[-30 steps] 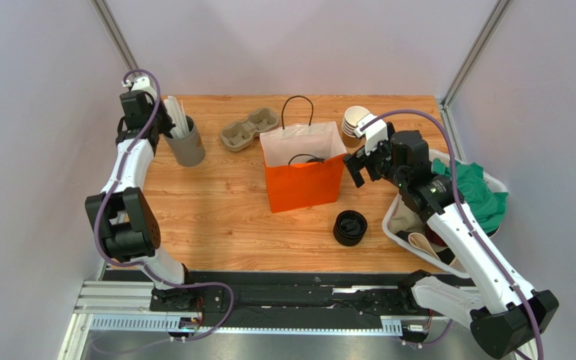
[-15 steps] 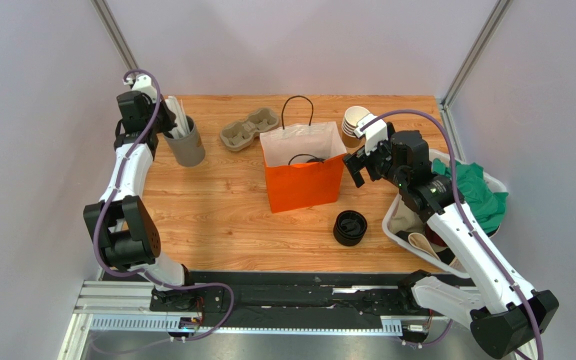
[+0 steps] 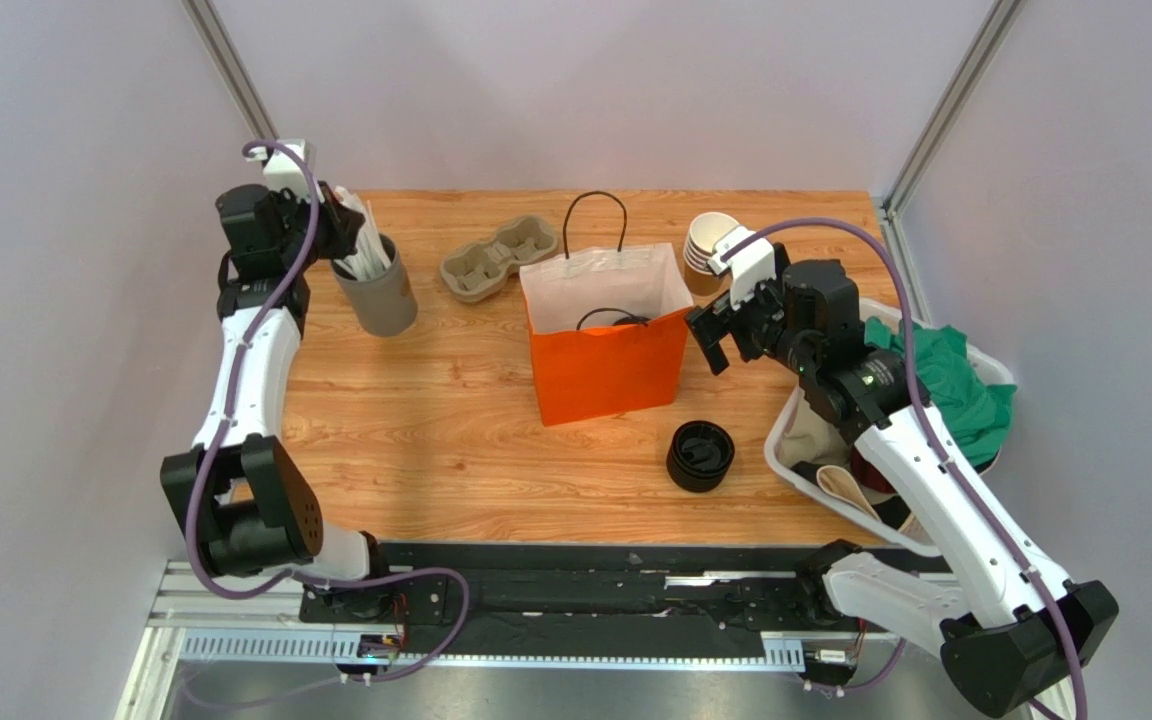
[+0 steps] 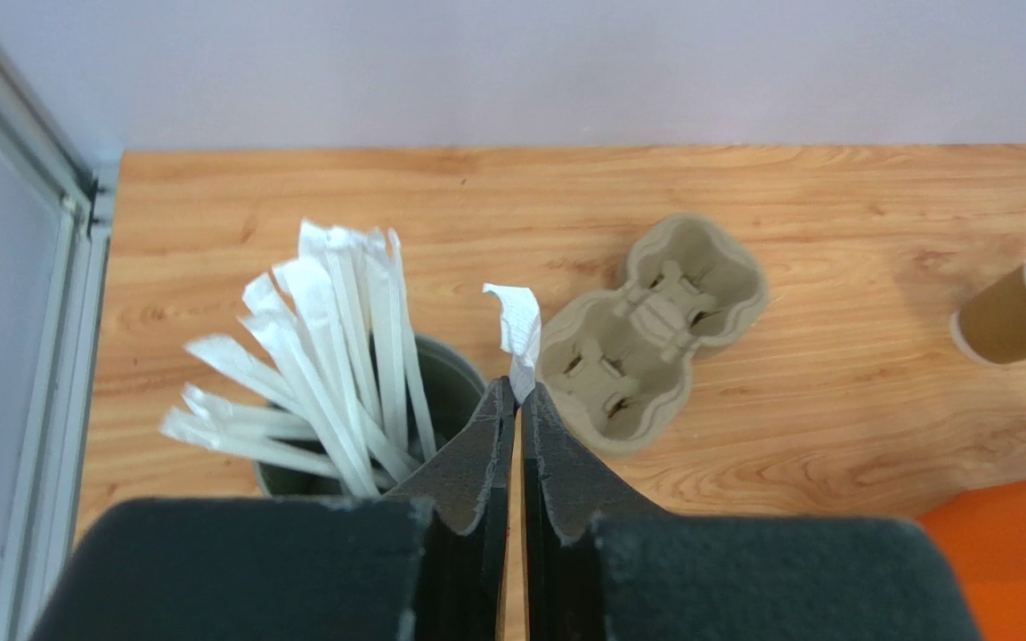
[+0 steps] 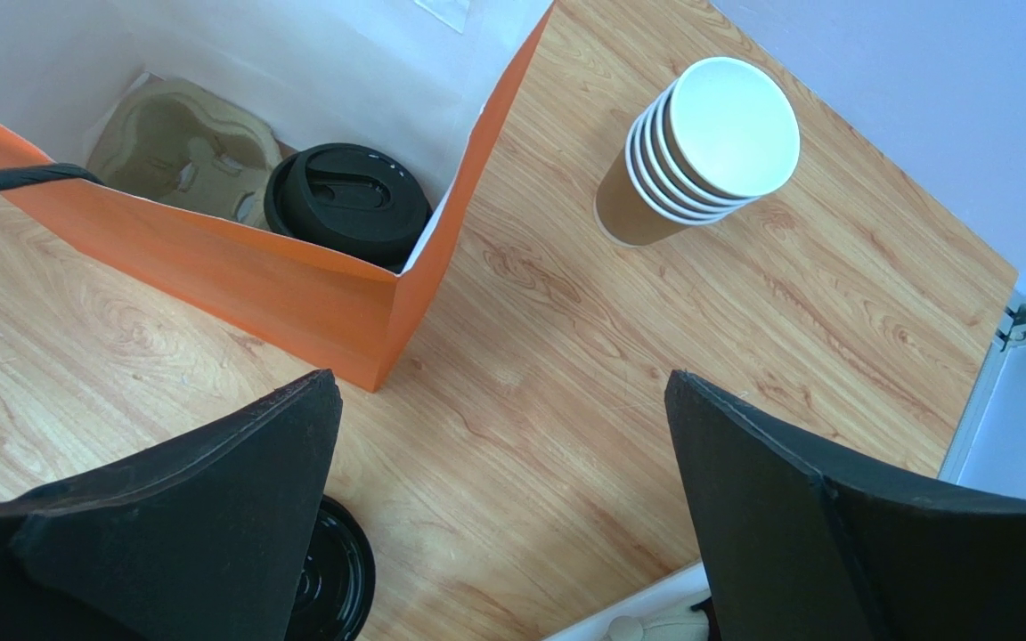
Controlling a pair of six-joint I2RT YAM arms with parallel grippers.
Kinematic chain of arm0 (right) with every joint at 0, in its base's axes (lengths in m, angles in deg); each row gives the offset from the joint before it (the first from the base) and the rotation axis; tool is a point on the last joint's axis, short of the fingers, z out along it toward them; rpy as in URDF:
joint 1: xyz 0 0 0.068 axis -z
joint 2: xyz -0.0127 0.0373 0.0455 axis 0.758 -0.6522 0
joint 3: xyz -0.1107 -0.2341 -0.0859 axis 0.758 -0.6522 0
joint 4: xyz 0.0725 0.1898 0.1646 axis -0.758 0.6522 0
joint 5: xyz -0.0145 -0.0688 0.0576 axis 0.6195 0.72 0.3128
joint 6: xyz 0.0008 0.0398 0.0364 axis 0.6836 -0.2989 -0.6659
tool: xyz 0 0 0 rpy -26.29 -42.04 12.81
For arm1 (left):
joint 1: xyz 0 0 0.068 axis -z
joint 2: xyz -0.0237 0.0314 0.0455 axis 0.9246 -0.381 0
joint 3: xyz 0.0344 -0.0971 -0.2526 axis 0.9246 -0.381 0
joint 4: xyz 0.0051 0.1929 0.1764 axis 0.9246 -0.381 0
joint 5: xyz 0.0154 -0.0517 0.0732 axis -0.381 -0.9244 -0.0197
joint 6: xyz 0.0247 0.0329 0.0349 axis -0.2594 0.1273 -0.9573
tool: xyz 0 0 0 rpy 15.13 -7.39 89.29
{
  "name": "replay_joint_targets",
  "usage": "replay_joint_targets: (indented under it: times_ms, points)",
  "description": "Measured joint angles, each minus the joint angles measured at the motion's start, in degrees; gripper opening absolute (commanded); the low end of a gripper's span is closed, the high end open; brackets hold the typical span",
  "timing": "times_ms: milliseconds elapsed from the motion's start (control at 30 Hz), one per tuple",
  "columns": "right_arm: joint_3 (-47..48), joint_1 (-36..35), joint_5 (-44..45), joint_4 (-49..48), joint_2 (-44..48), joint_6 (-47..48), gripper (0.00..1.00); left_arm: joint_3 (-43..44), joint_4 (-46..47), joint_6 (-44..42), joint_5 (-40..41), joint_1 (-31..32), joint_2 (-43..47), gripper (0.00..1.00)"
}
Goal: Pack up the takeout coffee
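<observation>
The takeout coffee (image 5: 347, 200) stands inside the orange paper bag (image 5: 211, 261), only its black lid showing; from above the lid (image 3: 621, 320) is dimly seen in the bag (image 3: 608, 375). My right gripper (image 5: 502, 401) hangs open just right of the bag (image 3: 717, 333), nothing between its fingers. At the back left, my left gripper (image 4: 519, 394) is shut on a white paper-wrapped straw (image 4: 516, 321), over the rim of a grey cup of straws (image 4: 452, 387). From above it sits at the cup's left (image 3: 339, 240).
A pulp cup carrier (image 3: 498, 255) lies left of the bag, a second one (image 5: 184, 134) inside it. A stack of lidless brown cups (image 3: 710, 243) stands at the back right. A pile of black lids (image 3: 701, 455) sits in front; a white bin (image 3: 779, 446) holds green cloth.
My left wrist has risen a little, keeping its pinch on the straw; the grey cup has nudged slightly right. The right arm has not moved.
</observation>
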Motion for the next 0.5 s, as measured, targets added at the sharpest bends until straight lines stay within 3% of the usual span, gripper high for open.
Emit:
replay_joint_targets:
  times_ms: [500]
  points:
    - [15.6,0.0,-9.3,3.1,-1.3,0.1,0.99,5.7,-5.6,-7.7,-2.8,0.0,11.7,0.08]
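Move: The left hand holds a wrapped straw; the orange bag it is meant for lies about 33 cm to its right, 8 cm back and 15 cm below. The straw holder is only about 4 cm ahead and 3 cm left, some 21 cm down; the empty cup tray is 12 cm ahead, 18 cm right, 26 cm down. From the open right hand the bag is about 9 cm ahead, 13 cm left and 14 cm lower. Straight up first, then up and back: the left hand lifts the straw it keeps pinched about 11 cm, drawing back some 5 cm from above the straw holder while its fingers tip upward. At the same time the empty right hand, fingers wide open, rises about 10 cm beside the bag with a slight drift left, tilting up and turning a little counter-clockwise. ##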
